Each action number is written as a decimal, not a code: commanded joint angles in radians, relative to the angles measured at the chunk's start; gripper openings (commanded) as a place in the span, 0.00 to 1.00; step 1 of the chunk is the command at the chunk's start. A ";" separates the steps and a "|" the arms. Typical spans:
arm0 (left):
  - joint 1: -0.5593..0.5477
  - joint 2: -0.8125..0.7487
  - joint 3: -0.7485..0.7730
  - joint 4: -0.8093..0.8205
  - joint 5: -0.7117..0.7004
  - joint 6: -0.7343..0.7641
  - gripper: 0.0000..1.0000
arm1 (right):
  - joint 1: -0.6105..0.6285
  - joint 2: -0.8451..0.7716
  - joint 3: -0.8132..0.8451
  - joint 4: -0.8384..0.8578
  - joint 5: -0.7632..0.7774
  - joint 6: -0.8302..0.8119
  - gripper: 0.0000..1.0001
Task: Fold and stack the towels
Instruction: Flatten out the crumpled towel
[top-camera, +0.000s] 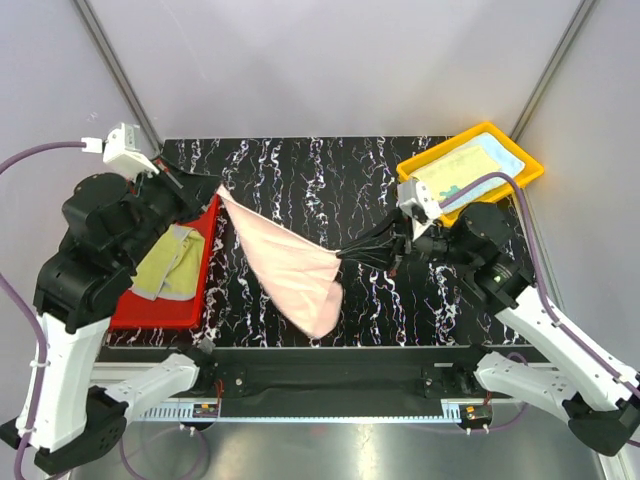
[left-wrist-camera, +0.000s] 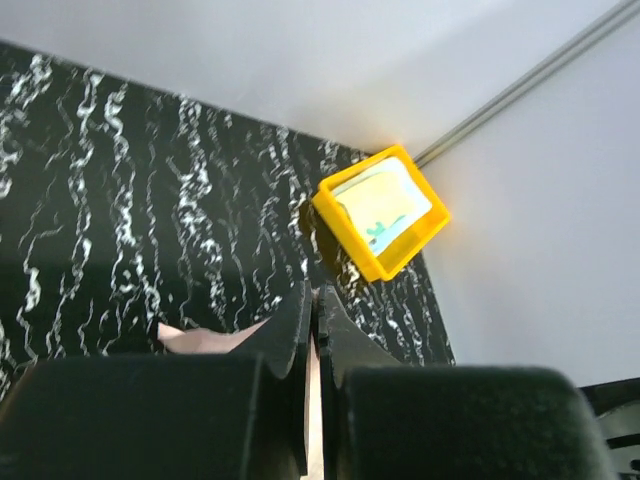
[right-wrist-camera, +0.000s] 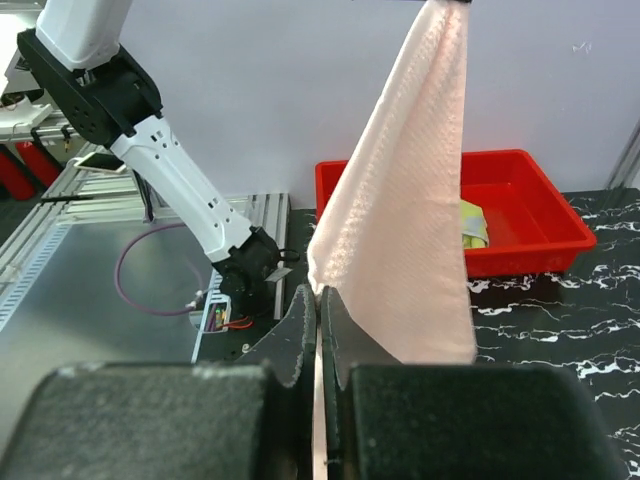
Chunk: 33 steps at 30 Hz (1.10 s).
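A peach-pink towel (top-camera: 285, 262) hangs stretched in the air between both grippers over the black marbled table (top-camera: 330, 180). My left gripper (top-camera: 218, 188) is shut on its upper left corner, and a strip of pink cloth (left-wrist-camera: 200, 340) shows beside the closed fingers. My right gripper (top-camera: 343, 257) is shut on the lower right corner, from which the towel (right-wrist-camera: 400, 250) rises steeply. A yellow-green towel (top-camera: 170, 262) lies crumpled in the red tray (top-camera: 205, 255). Folded light blue and pale yellow towels (top-camera: 470, 170) lie in the yellow tray (top-camera: 420, 162).
The red tray (right-wrist-camera: 530, 215) stands at the table's left edge under my left arm (right-wrist-camera: 160, 160), and the yellow tray (left-wrist-camera: 345, 240) sits in the far right corner. Grey walls with metal posts (top-camera: 115, 70) close in the back and sides.
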 joint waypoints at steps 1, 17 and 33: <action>0.000 0.088 0.061 -0.041 -0.063 -0.024 0.00 | 0.019 0.002 0.035 0.080 0.045 0.028 0.00; 0.155 0.692 0.176 0.680 0.090 0.132 0.00 | -0.355 0.601 0.397 0.051 0.449 -0.361 0.00; 0.270 1.208 0.402 0.979 0.374 0.161 0.00 | -0.478 1.010 0.606 0.155 0.246 -0.391 0.00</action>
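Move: Both hands are high above the near part of the table, each still holding a corner of the pink towel. The bare far middle of the table lies about 35 cm ahead, 18 cm right and 46 cm below the left hand; from the right hand it is some 44 cm ahead, level sideways and 41 cm below. The red bin is 8 cm ahead and 26 cm left of the left hand, the yellow bin 38 cm ahead and 35 cm right of the right hand, both far below. Both arms swing the pink towel quickly out over the far middle of the table, each hand going about 40 cm forward and also sinking some 15 cm, with most of the drop in the later part, while both drift about 8 cm to the right and slow to a near stop over the far end. The right hand turns clockwise by roughly 45 degrees so its fingers swing from pointing left towards pointing forward-left, the left hand keeps nearly its attitude, and both grippers stay shut on their corners. ##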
